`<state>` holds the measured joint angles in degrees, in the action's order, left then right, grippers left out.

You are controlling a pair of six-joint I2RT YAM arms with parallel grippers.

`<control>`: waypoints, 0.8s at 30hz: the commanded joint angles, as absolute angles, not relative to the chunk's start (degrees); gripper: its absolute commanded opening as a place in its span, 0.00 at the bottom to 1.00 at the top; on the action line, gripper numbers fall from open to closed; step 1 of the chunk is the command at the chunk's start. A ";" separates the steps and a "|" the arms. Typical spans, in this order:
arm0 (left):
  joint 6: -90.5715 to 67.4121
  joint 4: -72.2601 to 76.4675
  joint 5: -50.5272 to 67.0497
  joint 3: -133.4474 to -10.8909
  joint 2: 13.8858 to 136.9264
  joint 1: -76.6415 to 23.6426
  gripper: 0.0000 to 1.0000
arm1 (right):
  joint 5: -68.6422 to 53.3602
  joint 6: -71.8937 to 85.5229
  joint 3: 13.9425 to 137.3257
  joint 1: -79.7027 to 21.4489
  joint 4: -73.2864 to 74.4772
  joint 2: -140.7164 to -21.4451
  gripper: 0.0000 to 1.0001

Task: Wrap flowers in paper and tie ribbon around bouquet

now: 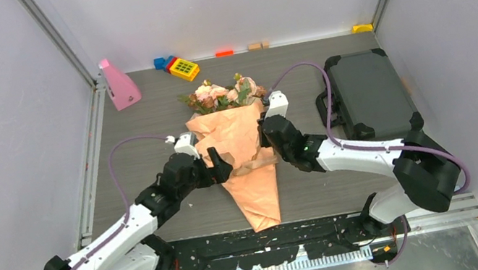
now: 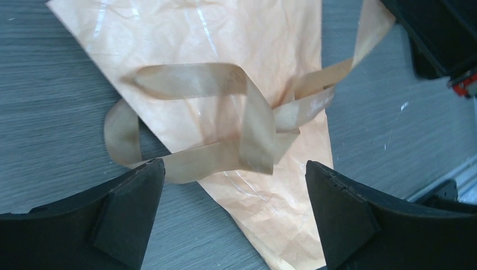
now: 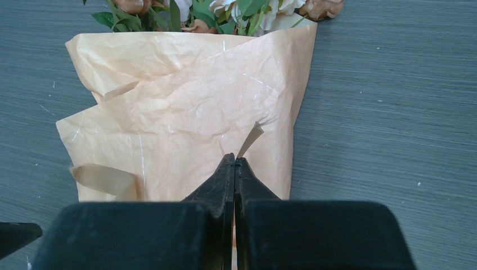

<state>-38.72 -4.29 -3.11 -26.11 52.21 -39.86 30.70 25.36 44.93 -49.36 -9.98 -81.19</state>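
Note:
The bouquet lies flat on the table, its pink flowers (image 1: 226, 94) at the far end and its peach paper (image 1: 254, 191) cone tapering toward me. The tan ribbon (image 1: 259, 163) crosses the cone's middle in loose loops (image 2: 191, 81). My left gripper (image 1: 225, 167) hovers at the cone's left edge, open, with nothing between its fingers (image 2: 135, 197); the ribbon loops lie just beyond them. My right gripper (image 3: 234, 160) is shut over the paper (image 3: 185, 101). A ribbon end (image 3: 251, 138) pokes out from between its tips.
A black case (image 1: 368, 91) lies to the right of the bouquet. A pink wedge-shaped object (image 1: 118, 85) and toy blocks (image 1: 185, 68) sit along the back wall. Grey walls enclose the table on three sides.

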 commanded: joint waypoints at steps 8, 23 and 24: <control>-43.20 -17.15 -7.08 -44.35 67.33 -39.29 0.90 | 29.00 24.41 43.86 -49.35 -15.56 -78.81 0.01; -39.81 -27.48 -0.30 -56.55 83.74 -39.46 0.67 | 29.18 25.09 42.51 -49.13 -16.25 -77.58 0.01; -39.77 -27.24 -0.27 -56.83 84.42 -39.46 0.64 | 29.19 25.00 42.44 -49.13 -16.30 -77.48 0.01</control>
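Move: The ribbon's loose end, lying over the wrapped paper, is about 2 cm ahead of the left gripper, 3 cm to its right and some 6 cm below. The flower heads lie about 21 cm ahead and 2 cm to the right, and the paper's narrow foot roughly 16 cm back and 8 cm right. From the right gripper, the loose end is some 8 cm back, 9 cm left and 9 cm below. Bring the open left gripper forward about 5 cm over the paper in a shallow arc, rising a little at first, then swing it right and sink some 4 cm towards the ribbon's loose end, tipping the fingers down about 20 degrees. Narrow the fingers by roughly a third around the strand without shutting them. Keep the right gripper shut on its ribbon end and nearly still. ##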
